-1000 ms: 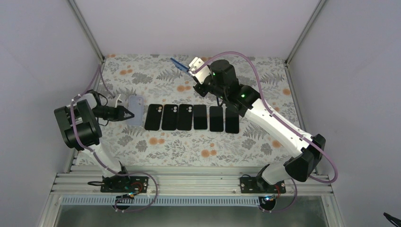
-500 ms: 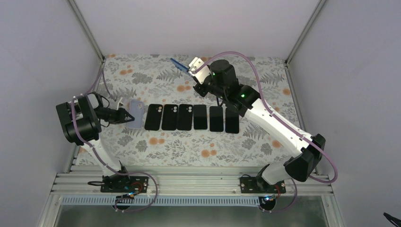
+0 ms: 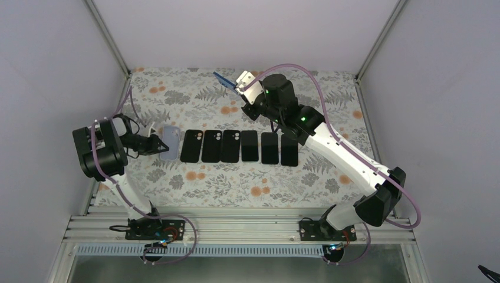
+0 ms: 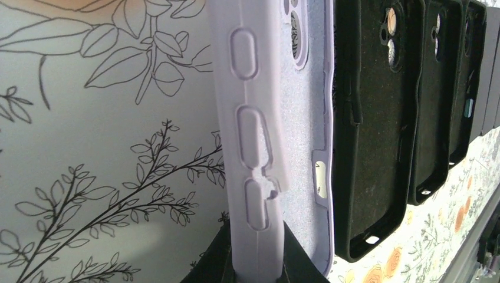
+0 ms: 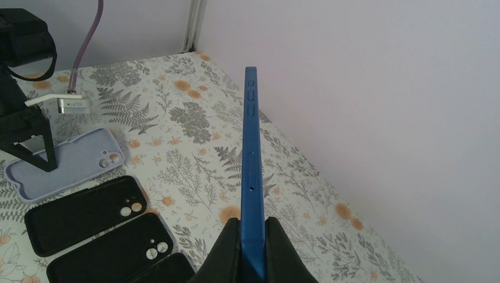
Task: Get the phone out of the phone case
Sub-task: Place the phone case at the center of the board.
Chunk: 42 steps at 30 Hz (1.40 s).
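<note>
The blue phone (image 3: 221, 79) is out of its case and held edge-on in the air over the back of the table, with my right gripper (image 3: 239, 88) shut on its lower end. In the right wrist view the phone (image 5: 253, 147) rises straight up from between the fingers of the right gripper (image 5: 253, 236). The empty lilac phone case (image 3: 170, 141) lies at the left end of the row, its left side lifted. My left gripper (image 3: 158, 145) is shut on that side wall. Seen from the left wrist, the case (image 4: 295, 118) shows its hollow inside, and the left gripper (image 4: 258, 259) pinches its near wall.
Several black cases and phones (image 3: 239, 146) lie side by side to the right of the lilac case, the nearest black case (image 4: 371, 118) almost touching it. The small silver piece (image 5: 71, 105) behind the lilac case is my left wrist camera. White walls close the table at the back and sides.
My left arm has turned and come down slightly, tipping the lilac case a little more onto its edge. The right arm holds the blue phone in the same place.
</note>
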Each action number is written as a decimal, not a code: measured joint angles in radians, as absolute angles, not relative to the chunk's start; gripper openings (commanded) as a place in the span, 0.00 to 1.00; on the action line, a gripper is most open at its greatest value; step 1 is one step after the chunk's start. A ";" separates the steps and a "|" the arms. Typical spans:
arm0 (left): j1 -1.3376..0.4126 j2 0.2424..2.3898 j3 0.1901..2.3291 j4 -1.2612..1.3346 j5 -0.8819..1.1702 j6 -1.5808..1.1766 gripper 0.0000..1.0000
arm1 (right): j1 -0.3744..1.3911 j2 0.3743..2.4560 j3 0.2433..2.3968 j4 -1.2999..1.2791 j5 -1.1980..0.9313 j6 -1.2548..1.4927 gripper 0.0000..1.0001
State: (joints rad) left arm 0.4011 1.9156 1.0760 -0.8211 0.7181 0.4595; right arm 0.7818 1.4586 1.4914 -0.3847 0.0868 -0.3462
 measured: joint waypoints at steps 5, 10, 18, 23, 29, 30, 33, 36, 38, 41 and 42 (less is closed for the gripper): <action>0.377 1.892 1.064 -0.793 0.696 0.417 0.36 | 0.782 1.459 1.491 -0.385 0.087 -0.346 0.04; 0.339 1.852 1.056 -0.754 0.652 0.381 0.51 | 0.777 1.459 1.490 -0.385 0.087 -0.346 0.04; 0.344 1.773 1.055 -0.684 0.440 0.307 0.65 | 0.777 1.459 1.489 -0.386 0.091 -0.347 0.04; 0.351 1.697 1.166 -0.701 0.393 0.263 0.68 | 0.777 1.459 1.485 -0.380 0.110 -0.363 0.04; 0.336 1.625 1.399 -0.726 0.488 0.173 0.84 | 0.777 1.459 1.476 -0.361 0.156 -0.415 0.04; 0.329 1.619 1.439 -0.733 0.517 0.154 0.87 | 0.777 1.459 1.476 -0.353 0.167 -0.425 0.04; 0.295 1.603 1.534 -0.734 0.606 0.090 0.93 | 0.779 1.459 1.475 -0.320 0.204 -0.469 0.04; 0.248 1.586 1.600 -0.724 0.692 0.016 0.98 | 0.785 1.459 1.473 -0.284 0.247 -0.521 0.04; 0.211 1.575 1.636 -0.699 0.765 -0.047 1.00 | 0.791 1.459 1.473 -0.257 0.279 -0.558 0.04; 0.157 1.557 1.655 -0.632 0.866 -0.147 1.00 | 0.812 1.466 1.471 -0.208 0.331 -0.619 0.04; 0.140 1.551 1.655 -0.607 0.894 -0.180 1.00 | 0.821 1.471 1.468 -0.186 0.351 -0.642 0.04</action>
State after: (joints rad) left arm 0.1402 1.5505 1.6550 -0.6071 0.8944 -0.1802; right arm 0.8207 1.4712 1.4681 -0.1860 0.3511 -0.6418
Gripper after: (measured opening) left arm 0.999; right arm 0.052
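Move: The left gripper pinches the pale lilac phone case by its left long wall; the case's middle is about 3 cm ahead, 3 cm right and 1 cm below. The nearest black case is about 12 cm right and 1 cm ahead, the next some 22 cm right and 1 cm ahead, both 1 cm below. The blue phone in the right gripper is roughly 6 cm ahead, 28 cm right and 33 cm up. From the right hand, the lilac case is some 32 cm left, level fore-and-aft, 35 cm below. Open the left gripper wide to let go of the lilac case's wall, easing about 1 cm right and forward, then clear leftward and lift fast, some 36 cm up and 10 cm forward, swinging right towards the blue phone while the fingertips tip up about 40 degrees. Keep the right grip on the phone, raising it about 3 cm, slightly forward, and tilting it up. ##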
